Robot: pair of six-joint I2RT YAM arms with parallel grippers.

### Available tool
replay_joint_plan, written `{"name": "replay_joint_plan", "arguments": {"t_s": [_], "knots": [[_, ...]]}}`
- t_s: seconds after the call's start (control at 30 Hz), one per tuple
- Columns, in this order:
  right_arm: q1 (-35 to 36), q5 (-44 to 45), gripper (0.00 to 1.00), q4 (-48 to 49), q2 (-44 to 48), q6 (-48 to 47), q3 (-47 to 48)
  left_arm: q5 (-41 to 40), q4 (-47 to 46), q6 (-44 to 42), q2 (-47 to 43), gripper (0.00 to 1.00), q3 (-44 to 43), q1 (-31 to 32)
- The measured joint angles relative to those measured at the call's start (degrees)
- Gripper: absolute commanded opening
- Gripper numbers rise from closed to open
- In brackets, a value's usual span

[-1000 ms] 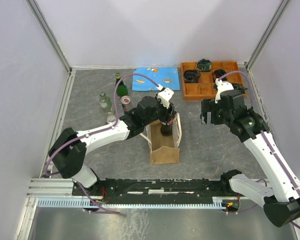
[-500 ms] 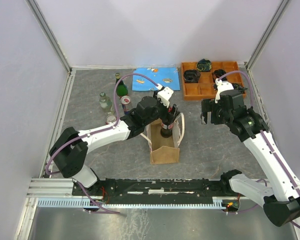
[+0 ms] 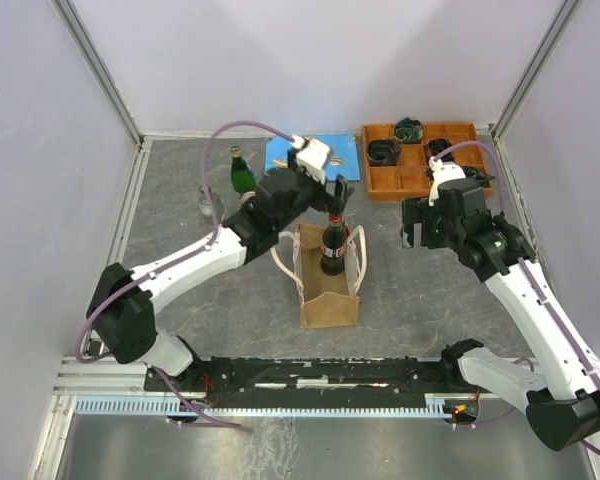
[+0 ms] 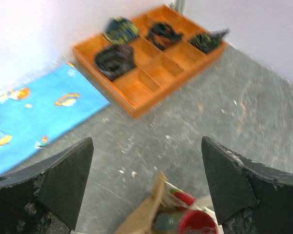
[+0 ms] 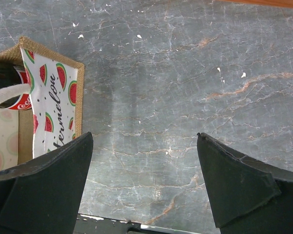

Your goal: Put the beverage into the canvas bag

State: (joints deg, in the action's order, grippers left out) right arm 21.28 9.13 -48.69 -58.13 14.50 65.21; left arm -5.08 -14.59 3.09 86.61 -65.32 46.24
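The tan canvas bag (image 3: 329,297) stands open mid-table with cream handles. A dark beverage bottle (image 3: 332,247) with a red cap stands upright inside it. My left gripper (image 3: 329,197) is open and empty, lifted just behind and above the bottle, clear of it. In the left wrist view the red cap (image 4: 198,223) and the bag's rim (image 4: 145,214) lie below the open gripper (image 4: 146,146). My right gripper (image 3: 413,228) is open and empty, to the right of the bag. The right wrist view shows the bag's watermelon-print lining (image 5: 53,97) at the left and the open gripper (image 5: 144,139) over bare table.
An orange compartment tray (image 3: 405,180) with dark items sits back right, also in the left wrist view (image 4: 136,90). A blue mat (image 3: 342,158) lies behind the left gripper. A green bottle (image 3: 242,173) and a clear bottle (image 3: 207,201) stand back left. White walls enclose the table.
My left gripper has let go of the bottle, opened, and lifted back away from the bag. The bottle now stands in the bag. The right arm has not moved.
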Motion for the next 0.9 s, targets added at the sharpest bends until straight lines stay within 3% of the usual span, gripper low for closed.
{"name": "replay_joint_plan", "arguments": {"t_s": [0.2, 0.37, 0.6, 0.9], "knots": [[0.0, -0.1, 0.95, 0.2, -0.6, 0.0, 0.0, -2.3, 5.7, 2.1, -4.3, 0.97, -7.9, -10.3], [0.0, -0.5, 0.95, 0.6, -1.0, 0.0, -0.3, -6.9, 8.9, 3.8, -9.7, 0.98, -7.0, -21.1], [0.0, -1.6, 0.95, 1.3, -1.6, 0.2, -0.4, -14.2, 8.5, 4.0, -17.1, 0.98, 8.0, -28.6], [0.0, -2.7, 0.95, 1.3, -2.1, 0.4, -0.4, -15.7, 4.0, 3.7, -17.5, 0.98, 21.8, -36.8]]}}
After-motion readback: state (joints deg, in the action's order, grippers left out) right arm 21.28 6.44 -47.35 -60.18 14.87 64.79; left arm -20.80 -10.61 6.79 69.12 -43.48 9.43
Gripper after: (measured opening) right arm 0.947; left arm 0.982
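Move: The clear bottle with the green cap stands roughly 12 cm ahead and 28 cm to the left of the left hand, its middle about 19 cm lower. Around it, from the same hand: the coke can level with it and 23 cm left, the energy drink can 9 cm ahead and 17 cm left, the green bottle 22 cm ahead and 21 cm left. For the right hand, the clear bottle is some 18 cm ahead, 46 cm left and 15 cm below. Leftward in a fast arc, the empty left hand swings about 34 cm from above the canvas bag towards the clear bottle. It first rises some 10 cm and edges forward, then sinks well below its starting height while easing slightly back. The wrist turns about 50 degrees counter-clockwise to face forward, fingers staying wide open and touching nothing at the end. ##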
